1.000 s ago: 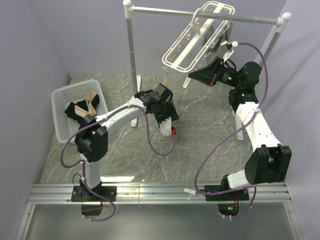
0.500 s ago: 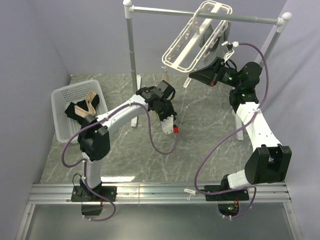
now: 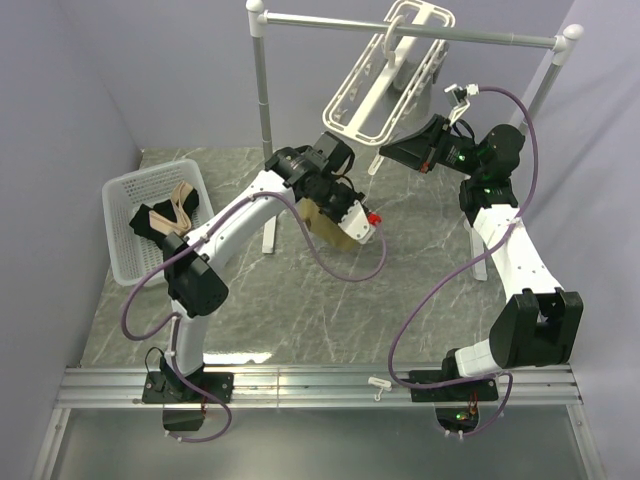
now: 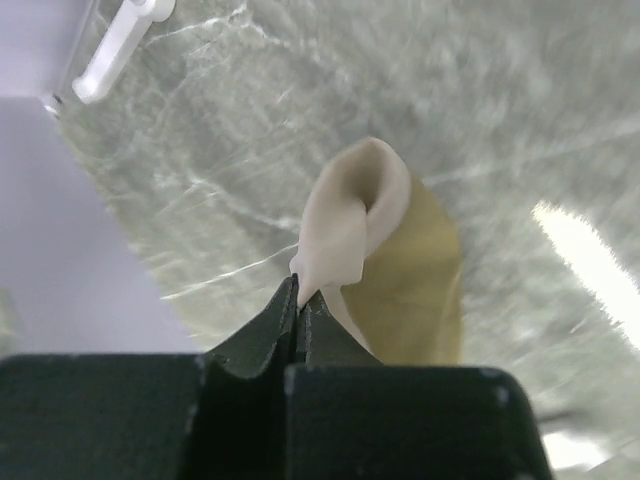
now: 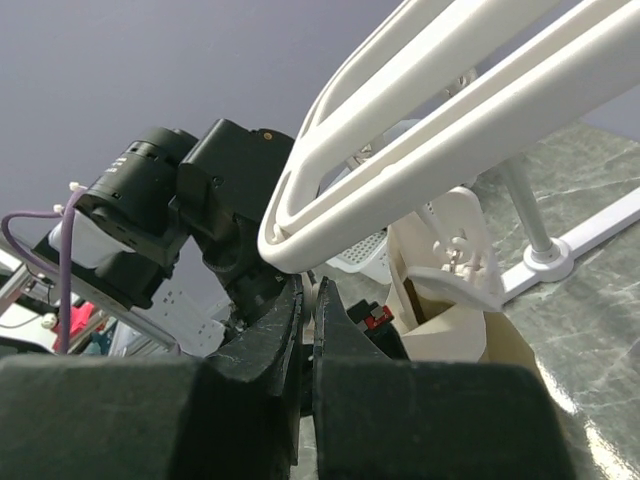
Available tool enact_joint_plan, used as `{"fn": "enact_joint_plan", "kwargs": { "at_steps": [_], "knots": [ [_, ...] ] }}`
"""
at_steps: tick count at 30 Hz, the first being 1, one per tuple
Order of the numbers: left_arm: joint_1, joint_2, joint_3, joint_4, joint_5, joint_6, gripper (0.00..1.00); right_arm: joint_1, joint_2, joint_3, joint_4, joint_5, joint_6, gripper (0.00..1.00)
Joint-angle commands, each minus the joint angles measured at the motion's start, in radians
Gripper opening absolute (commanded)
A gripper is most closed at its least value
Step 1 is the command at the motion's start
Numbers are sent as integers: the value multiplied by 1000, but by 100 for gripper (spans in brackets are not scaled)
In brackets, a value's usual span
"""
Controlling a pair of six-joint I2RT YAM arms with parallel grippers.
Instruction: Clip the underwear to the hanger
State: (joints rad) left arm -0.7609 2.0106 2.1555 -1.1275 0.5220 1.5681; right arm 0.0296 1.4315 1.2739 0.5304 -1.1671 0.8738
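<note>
The white hanger [image 3: 385,75] hangs tilted from the metal rail, and its frame [image 5: 440,110] fills the top of the right wrist view. My left gripper [image 4: 298,296] is shut on the pale waistband of the tan underwear [image 4: 420,290], held above the table. From above, the underwear [image 3: 320,222] shows beneath the left wrist, below the hanger's low end. My right gripper [image 3: 382,150] is shut, its tips [image 5: 308,290] just under the hanger's lower corner. A dangling clip [image 5: 455,272] hangs close in front of the underwear [image 5: 445,335]. I cannot tell whether it bites the fabric.
A white basket [image 3: 125,190] at the left holds black and beige cloth [image 3: 165,215]. The silver rail stand [image 3: 264,100] spans the back, its rail [image 3: 480,38] carrying the hanger. A loose white clip [image 3: 378,384] lies on the front rail. The stand's foot [image 4: 118,48] shows on the marble.
My left gripper shut on the underwear and rose up and to the right toward the hanger. The hanger tilted slightly steeper. The right gripper stayed put.
</note>
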Motion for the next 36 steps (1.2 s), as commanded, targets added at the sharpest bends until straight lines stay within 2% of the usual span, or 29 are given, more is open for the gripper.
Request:
{"fn": "enact_joint_plan", "kwargs": {
  "at_steps": [1,3,9,21,26,36],
  "knots": [
    [21,-78,-14,56,136,-287,0,-10,-11,2,-4,6,-32,0],
    [32,-113,-28,137,163,-406,0,-8,-11,2,-23,7,-50,0],
    [69,-116,27,188,211,-656,0,-10,-9,2,-56,12,-85,0],
    [115,-265,-169,422,178,-997,0,-10,-5,7,-86,15,-125,0],
    [127,-314,-233,517,148,-1059,0,-10,-2,5,-84,4,-133,0],
    [140,-288,-206,545,156,-1119,0,-10,-3,-2,-110,-2,-186,0]
  ]
}}
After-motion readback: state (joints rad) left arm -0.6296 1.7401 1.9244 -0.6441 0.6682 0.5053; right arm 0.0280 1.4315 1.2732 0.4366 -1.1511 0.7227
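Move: The clip that the right fingers hold at the hanger's near end hangs about 13 cm above the left hand, some 4 cm to its right and 3 cm farther out. The hanger's near crossbar is roughly 20 cm up, 5 cm ahead and 1 cm left; the neighbouring clip lies about 13 cm up, 5 cm left and 5 cm ahead. From the right hand, the held clip is 2 cm left, 1 cm back and 4 cm down. Upward goes the left hand, about 10 cm and late on slightly to its left, carrying the still-pinched waistband of the underwear towards the held clip. The wrist rolls on the way, some 55 degrees of turning in all, bringing the fingers from a steep downward slant to nearly level, pointing right. The right hand keeps its pinch at the clip, sinking only slightly. ##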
